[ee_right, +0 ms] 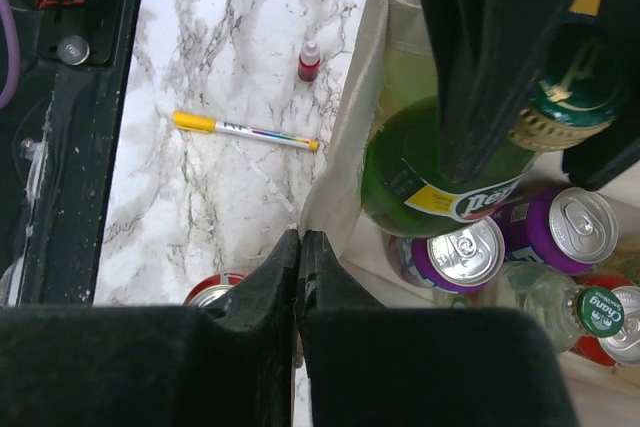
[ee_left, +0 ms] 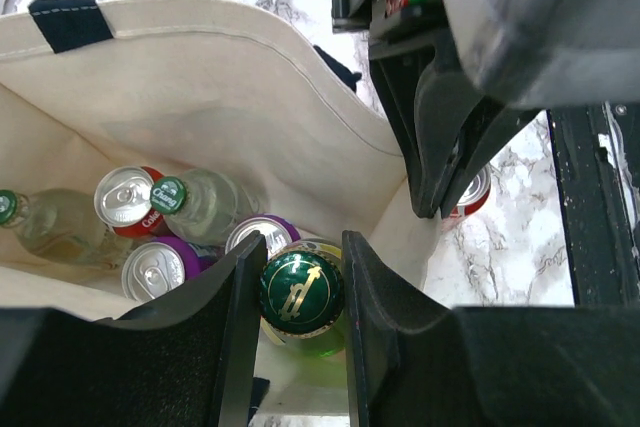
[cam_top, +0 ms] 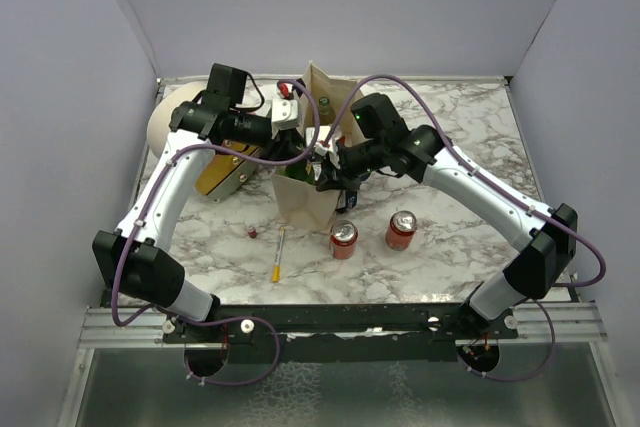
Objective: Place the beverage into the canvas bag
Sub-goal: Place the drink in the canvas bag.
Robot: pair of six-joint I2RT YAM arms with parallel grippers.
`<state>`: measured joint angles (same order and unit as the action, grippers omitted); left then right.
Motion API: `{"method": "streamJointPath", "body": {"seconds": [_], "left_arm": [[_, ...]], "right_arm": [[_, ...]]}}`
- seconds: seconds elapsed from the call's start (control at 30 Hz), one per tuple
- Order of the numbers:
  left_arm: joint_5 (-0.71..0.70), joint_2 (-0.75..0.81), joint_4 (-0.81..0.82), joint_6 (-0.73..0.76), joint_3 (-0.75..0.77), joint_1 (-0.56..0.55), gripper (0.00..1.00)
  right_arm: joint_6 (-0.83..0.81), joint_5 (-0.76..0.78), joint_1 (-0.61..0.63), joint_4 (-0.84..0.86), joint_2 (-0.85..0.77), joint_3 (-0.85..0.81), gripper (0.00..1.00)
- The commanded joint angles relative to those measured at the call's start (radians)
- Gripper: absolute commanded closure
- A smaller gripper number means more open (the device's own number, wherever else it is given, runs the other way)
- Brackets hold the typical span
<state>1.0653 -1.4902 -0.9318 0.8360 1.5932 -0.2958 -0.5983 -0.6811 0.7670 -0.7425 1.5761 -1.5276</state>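
The beverage is a green glass bottle (ee_left: 302, 290) with a green and gold cap and a yellow label (ee_right: 430, 167). It hangs neck-up inside the mouth of the cream canvas bag (cam_top: 305, 205), and my left gripper (ee_left: 303, 247) is shut on its cap. In the bag (ee_left: 200, 77) lie purple cans (ee_left: 155, 269), a red can (ee_left: 125, 197) and clear bottles (ee_left: 205, 199). My right gripper (ee_right: 300, 245) is shut on the bag's near rim (ee_right: 350, 147), pinching the cloth and holding the mouth apart.
Two red cans (cam_top: 343, 240) (cam_top: 401, 230) stand on the marble just in front of the bag. A yellow-capped pen (ee_right: 245, 131) and a small red vial (ee_right: 309, 60) lie by the bag's left front corner. A cream and orange drum (cam_top: 170, 125) sits at the back left.
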Motion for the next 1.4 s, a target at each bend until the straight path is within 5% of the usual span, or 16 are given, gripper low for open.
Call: {"method": "streamJointPath", "body": {"seconds": [0.0, 0.73, 1.13, 1.37], "left_arm": [[0.054, 0.022, 0.016, 0.059, -0.020, 0.002, 1.00], [0.058, -0.022, 0.044, 0.233, -0.181, -0.002, 1.00], [0.065, -0.097, 0.018, 0.211, -0.154, 0.001, 1.00], [0.046, -0.124, -0.073, 0.322, -0.146, 0.001, 1.00]], "right_arm": [[0.007, -0.017, 0.003, 0.033, -0.011, -0.045, 0.99], [0.025, -0.020, 0.002, 0.047, 0.015, -0.026, 0.99], [-0.010, -0.027, 0.003, 0.036, -0.013, 0.031, 0.99], [-0.007, -0.024, 0.003, 0.045, -0.028, 0.056, 0.99]]}}
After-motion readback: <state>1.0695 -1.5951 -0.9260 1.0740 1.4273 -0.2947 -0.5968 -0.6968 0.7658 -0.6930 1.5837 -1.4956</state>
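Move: Held by its neck in the left fingers, the green bottle is bound for the free floor at the bag's near end, straight below, about 29 cm under that hand point. Roughly 24 cm below stand the near purple can, 5 cm ahead and 4 cm right, the far purple can, 13 cm ahead and 2 cm right, and the coke can, 16 cm ahead and 8 cm right. From the right hand that free floor lies about 5 cm ahead, 6 cm left and 23 cm down. Lowering the green bottle by its neck almost straight down into the near end of the canvas bag, the left hand sinks about 9 cm beside the purple cans, quicker at first, then slower, its wrist turning only some 5 degrees and its grip unchanged. The right hand stays put with shut fingers, still pinching the bag's near rim to steady it. ##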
